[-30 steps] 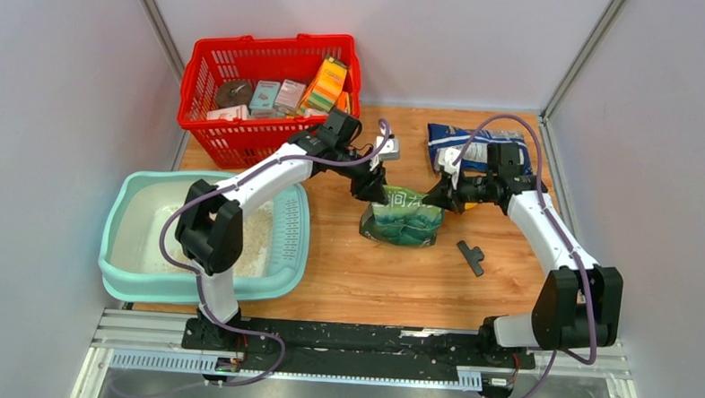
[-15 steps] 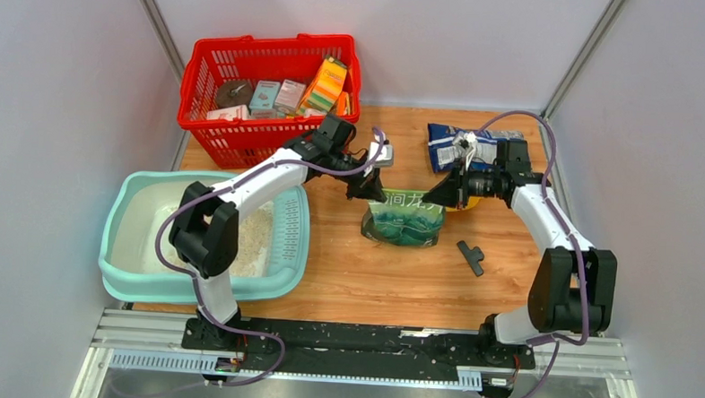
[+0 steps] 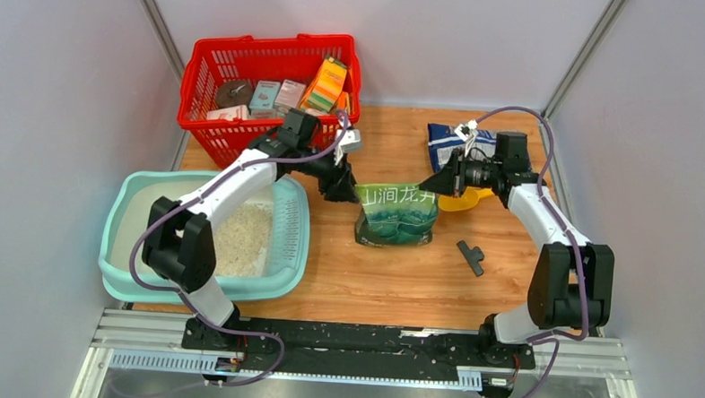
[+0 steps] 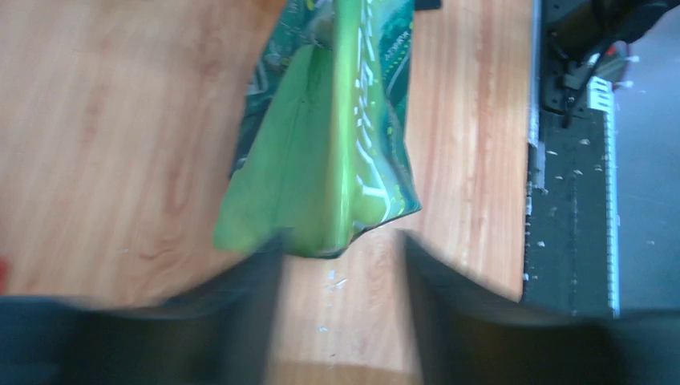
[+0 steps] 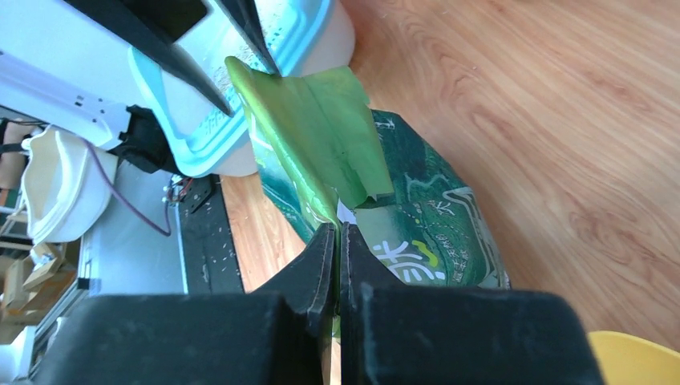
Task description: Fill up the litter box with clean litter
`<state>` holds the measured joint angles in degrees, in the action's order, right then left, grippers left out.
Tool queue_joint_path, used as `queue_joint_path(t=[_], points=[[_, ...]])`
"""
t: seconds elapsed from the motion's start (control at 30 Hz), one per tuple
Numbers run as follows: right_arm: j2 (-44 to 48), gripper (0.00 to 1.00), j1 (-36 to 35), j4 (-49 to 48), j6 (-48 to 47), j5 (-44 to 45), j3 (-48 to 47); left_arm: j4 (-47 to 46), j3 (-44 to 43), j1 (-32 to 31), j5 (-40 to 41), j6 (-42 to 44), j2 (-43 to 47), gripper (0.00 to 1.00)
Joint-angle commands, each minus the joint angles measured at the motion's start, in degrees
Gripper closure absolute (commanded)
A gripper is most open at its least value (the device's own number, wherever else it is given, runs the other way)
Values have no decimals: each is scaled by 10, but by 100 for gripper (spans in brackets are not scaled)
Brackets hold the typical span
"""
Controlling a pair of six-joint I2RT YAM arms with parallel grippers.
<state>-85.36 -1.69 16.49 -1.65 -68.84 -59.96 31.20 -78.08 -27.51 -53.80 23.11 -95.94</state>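
The pale teal litter box [image 3: 122, 243] sits at the left, with a heap of clean litter [image 3: 240, 234] in its white inside. A green printed bag [image 3: 397, 217] stands mid-table. My right gripper [image 3: 435, 183] is shut on the bag's upper right edge; in the right wrist view the green film [image 5: 321, 136] is pinched between the closed jaws of that gripper [image 5: 337, 237]. My left gripper [image 3: 340, 185] hovers at the bag's upper left. Its jaws stand open, with the bag's top edge [image 4: 321, 160] just beyond the tips of the left gripper [image 4: 337, 249] and bare wood between them.
A red mesh basket [image 3: 269, 83] with boxes stands at the back left. A blue bag [image 3: 455, 136] lies at the back right, a yellow object [image 3: 461, 201] under my right arm. A black T-shaped piece [image 3: 470, 255] lies right of the green bag.
My left gripper closed, then opened again and drew back left off the bag's corner. The right gripper lifted slightly, and the bag's top edge now stands stretched wider.
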Motion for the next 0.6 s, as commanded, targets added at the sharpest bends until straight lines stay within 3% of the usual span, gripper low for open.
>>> queue_joint_path(t=[0.0,0.23,0.47,0.57], points=[[12,100,2,-78,23,8,-32,15,-15,11,12,-19,48,22],[7,100,2,-79,18,13,-32,-43,-73,-23,0,-56,5,20],[3,100,2,-106,38,4,-30,-107,-130,-88,103,-67,-71,19],[5,100,2,-105,38,-4,-31,-104,-159,-91,107,-77,-109,23]])
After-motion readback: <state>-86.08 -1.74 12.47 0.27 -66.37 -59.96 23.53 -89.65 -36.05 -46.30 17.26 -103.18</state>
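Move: The middle of the green litter bag's folded top edge is about 7 cm to the left hand's right and 1 cm ahead, roughly level; the bag's left end is right at the parting fingertips. From the right hand, which already pinches the other end, that middle is some 6 cm to the left, level and neither ahead nor back. The yellow scoop lies about 23 cm right of the left hand and the black clip about 27 cm right and 12 cm back, both roughly 14 cm below. The left hand, already loosened at the bag's left end, opens its fingers wide, lifts about 4.5 cm clear, then swings rightward over the top edge towards the right gripper, ending some 7 cm right and 2 cm forward of its start and already sinking, with its fingertips spread either side of the edge and the wrist tilted about 10 degrees. The right hand keeps its shut pinch on the edge's right end, easing forward only about 1.5 cm. ##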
